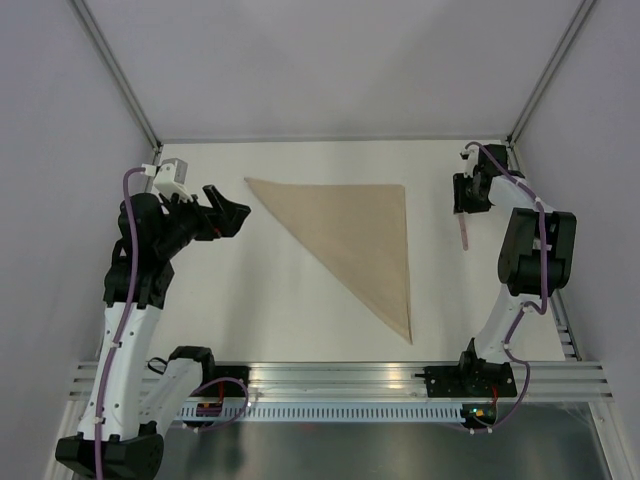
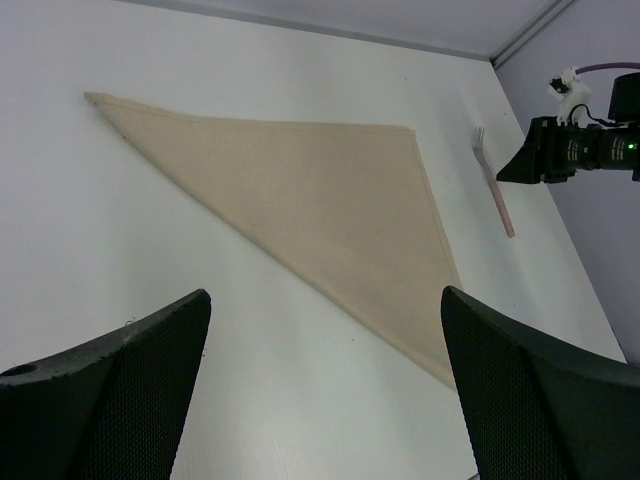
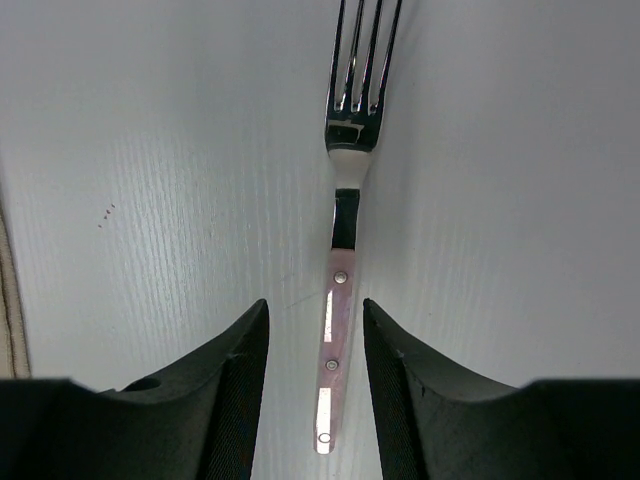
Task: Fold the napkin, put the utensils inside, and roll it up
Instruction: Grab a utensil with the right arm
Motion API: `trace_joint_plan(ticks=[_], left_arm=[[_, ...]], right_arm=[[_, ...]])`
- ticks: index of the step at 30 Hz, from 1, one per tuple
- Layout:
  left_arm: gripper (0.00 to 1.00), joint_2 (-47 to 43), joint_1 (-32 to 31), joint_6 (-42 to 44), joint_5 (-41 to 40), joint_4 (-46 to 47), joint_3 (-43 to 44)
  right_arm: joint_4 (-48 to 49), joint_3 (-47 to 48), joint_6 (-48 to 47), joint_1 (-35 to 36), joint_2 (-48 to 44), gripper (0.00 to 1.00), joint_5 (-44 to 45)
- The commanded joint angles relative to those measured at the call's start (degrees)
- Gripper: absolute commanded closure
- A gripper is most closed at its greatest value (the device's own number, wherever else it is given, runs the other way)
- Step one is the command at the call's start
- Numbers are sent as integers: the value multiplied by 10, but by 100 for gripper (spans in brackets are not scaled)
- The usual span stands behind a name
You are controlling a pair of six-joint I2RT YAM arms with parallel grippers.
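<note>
The beige napkin (image 1: 355,235) lies folded into a triangle in the middle of the table, also seen in the left wrist view as the napkin (image 2: 310,190). The pale-pink-handled fork (image 1: 464,235) lies flat on the table to its right. My right gripper (image 1: 463,207) is low over the fork (image 3: 340,280). It is open, and its fingers (image 3: 240,370) straddle the handle with a gap on each side. My left gripper (image 1: 236,215) hangs wide open left of the napkin's far-left corner, nothing between its fingers (image 2: 130,380).
White walls close in the table on the left, back and right. A metal rail (image 1: 340,385) with the arm bases runs along the near edge. The napkin's near point (image 1: 408,338) reaches close to that rail.
</note>
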Motion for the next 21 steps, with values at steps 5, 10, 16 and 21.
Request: trace_joint_plan(ticks=[5,10,16,21], left_arm=[[0,-4,2,18,21,9,-7],[0,-7,3,20,18,9,-10],[0,-4,2,20,14,9,-11],[0,0,2,20,9,9,-10]], right_arm=[[-19,6,-17,-8,6,50,21],[-28,31,-17,-14,41,52,22],[-30,38,-29,-20,68,57,12],[-38,37,-39,-20,78,84,4]])
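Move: The fork lies almost straight below the half-open right hand, its middle about 4 cm down and roughly 1 cm to the right, tines pointing forward. The folded napkin spreads to the left, its middle some 29 cm left and 8 cm back, its near edge only about 14 cm from the hand. From the left hand, high over the table, the fork lies about 56 cm to the right, 17 cm ahead and 30 cm down. The right hand, barely shifting at first, sinks about 4 cm onto the fork while easing some 1.5 cm to the right, so that the gap between its fingers centres over the handle, and it tips only about 5 degrees further towards straight down. Near the bottom, as the descent slows, the half-open fingers close from both sides and pinch the handle around its upper rivet, just behind the metal neck. ##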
